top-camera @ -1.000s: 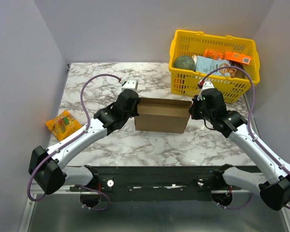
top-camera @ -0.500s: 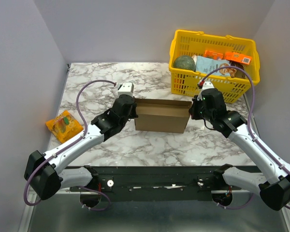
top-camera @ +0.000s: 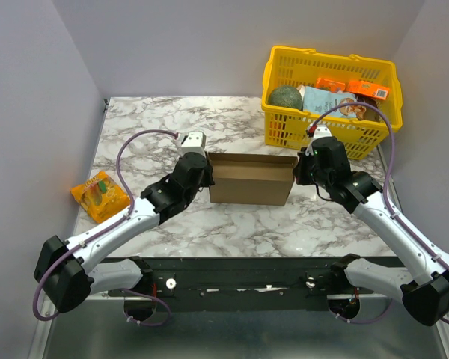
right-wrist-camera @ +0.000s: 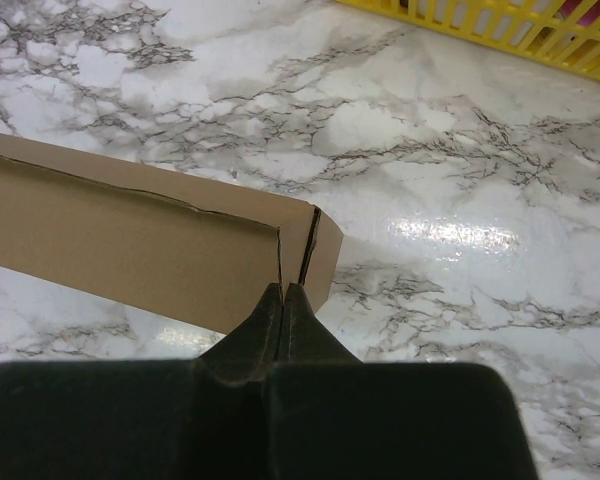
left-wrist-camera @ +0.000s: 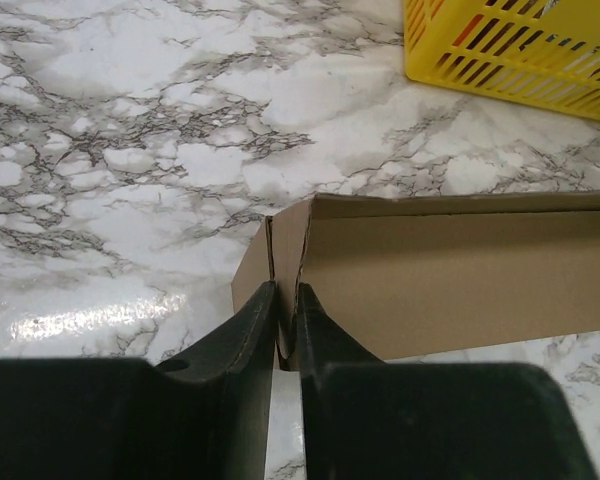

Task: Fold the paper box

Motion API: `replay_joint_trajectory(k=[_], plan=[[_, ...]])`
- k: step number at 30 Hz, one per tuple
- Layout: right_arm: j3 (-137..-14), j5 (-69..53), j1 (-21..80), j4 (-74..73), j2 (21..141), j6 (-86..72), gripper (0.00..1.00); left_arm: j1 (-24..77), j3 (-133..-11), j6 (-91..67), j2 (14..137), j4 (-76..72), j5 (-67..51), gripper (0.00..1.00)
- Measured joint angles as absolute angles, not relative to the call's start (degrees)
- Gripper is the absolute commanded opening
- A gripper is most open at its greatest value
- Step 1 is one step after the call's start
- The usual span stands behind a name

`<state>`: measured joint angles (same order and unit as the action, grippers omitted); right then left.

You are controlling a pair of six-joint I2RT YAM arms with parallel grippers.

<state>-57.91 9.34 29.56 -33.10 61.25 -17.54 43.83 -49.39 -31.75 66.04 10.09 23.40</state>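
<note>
The paper box (top-camera: 251, 179) is a brown cardboard box standing in the middle of the marble table, with an arm at each end. My left gripper (top-camera: 207, 173) is at its left end. In the left wrist view the paper box (left-wrist-camera: 460, 270) has its end flap between the slightly parted fingers of my left gripper (left-wrist-camera: 285, 300), with a thin gap showing. My right gripper (top-camera: 297, 170) is at the right end. In the right wrist view my right gripper (right-wrist-camera: 283, 292) is pinched shut on the end flap of the paper box (right-wrist-camera: 130, 240).
A yellow basket (top-camera: 329, 131) full of groceries stands at the back right, close behind the right arm; its wall shows in the wrist views (left-wrist-camera: 520, 60) (right-wrist-camera: 500, 25). An orange snack packet (top-camera: 99, 193) lies at the table's left edge. Grey walls enclose the table.
My left arm has shifted its wrist and forearm while staying at the box's left end, and its jaws have parted slightly. The right arm and the box have not moved.
</note>
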Motion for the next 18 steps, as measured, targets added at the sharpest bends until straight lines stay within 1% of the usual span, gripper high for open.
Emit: replay_joint_trajectory(k=[4,5,10,12,16,18], plan=[[-57.91,9.37,29.56,-33.12,61.21,-17.54,0.01,44.29,-50.76,-31.42,66.7,11.75,23.35,0.36],[-57.91,9.37,29.56,-33.15,61.21,-17.54,0.01,44.36,-51.35,-31.22,67.05,12.34,23.29,0.4],[-57.91,9.37,29.56,-33.19,61.14,-17.56,0.01,44.71,-53.45,-30.0,68.4,14.94,23.27,0.45],[-57.91,9.37,29.56,-33.26,61.1,-17.54,0.01,44.71,-54.22,-29.69,68.73,16.14,23.38,0.49],[-57.91,9.37,29.61,-33.32,61.04,-17.56,0.01,44.73,-54.96,-29.04,68.82,18.04,23.88,0.51],[-57.91,9.37,29.63,-33.34,61.04,-17.54,0.01,44.75,-55.0,-28.88,68.79,18.24,24.01,0.54]])
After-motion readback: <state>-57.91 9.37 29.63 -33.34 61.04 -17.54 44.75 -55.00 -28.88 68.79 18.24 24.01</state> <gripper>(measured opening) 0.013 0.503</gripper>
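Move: The box's left end flap lies right at the left gripper, already between the slightly parted fingers, its middle about 3 cm ahead and some 6 cm lower. The upright box has its middle about 11 cm to the right, 3 cm ahead and 8 cm down. The yellow basket stands roughly 25 cm ahead and 33 cm right; the orange bag lies 33 cm left, about level. From the right gripper that flap is about 22 cm left, 2 cm ahead. Keep the left gripper almost in place at the near edge of the box's left end, straying half a centimetre right and back again, and go on opening the fingers from about a quarter to half wide, so the pinch on the end cardboard ends: one finger outside the flap, the other clear inside the box. Roll the hand slightly meanwhile, left side up about 5 degrees. Hold the right gripper shut and still at the box's right end. ##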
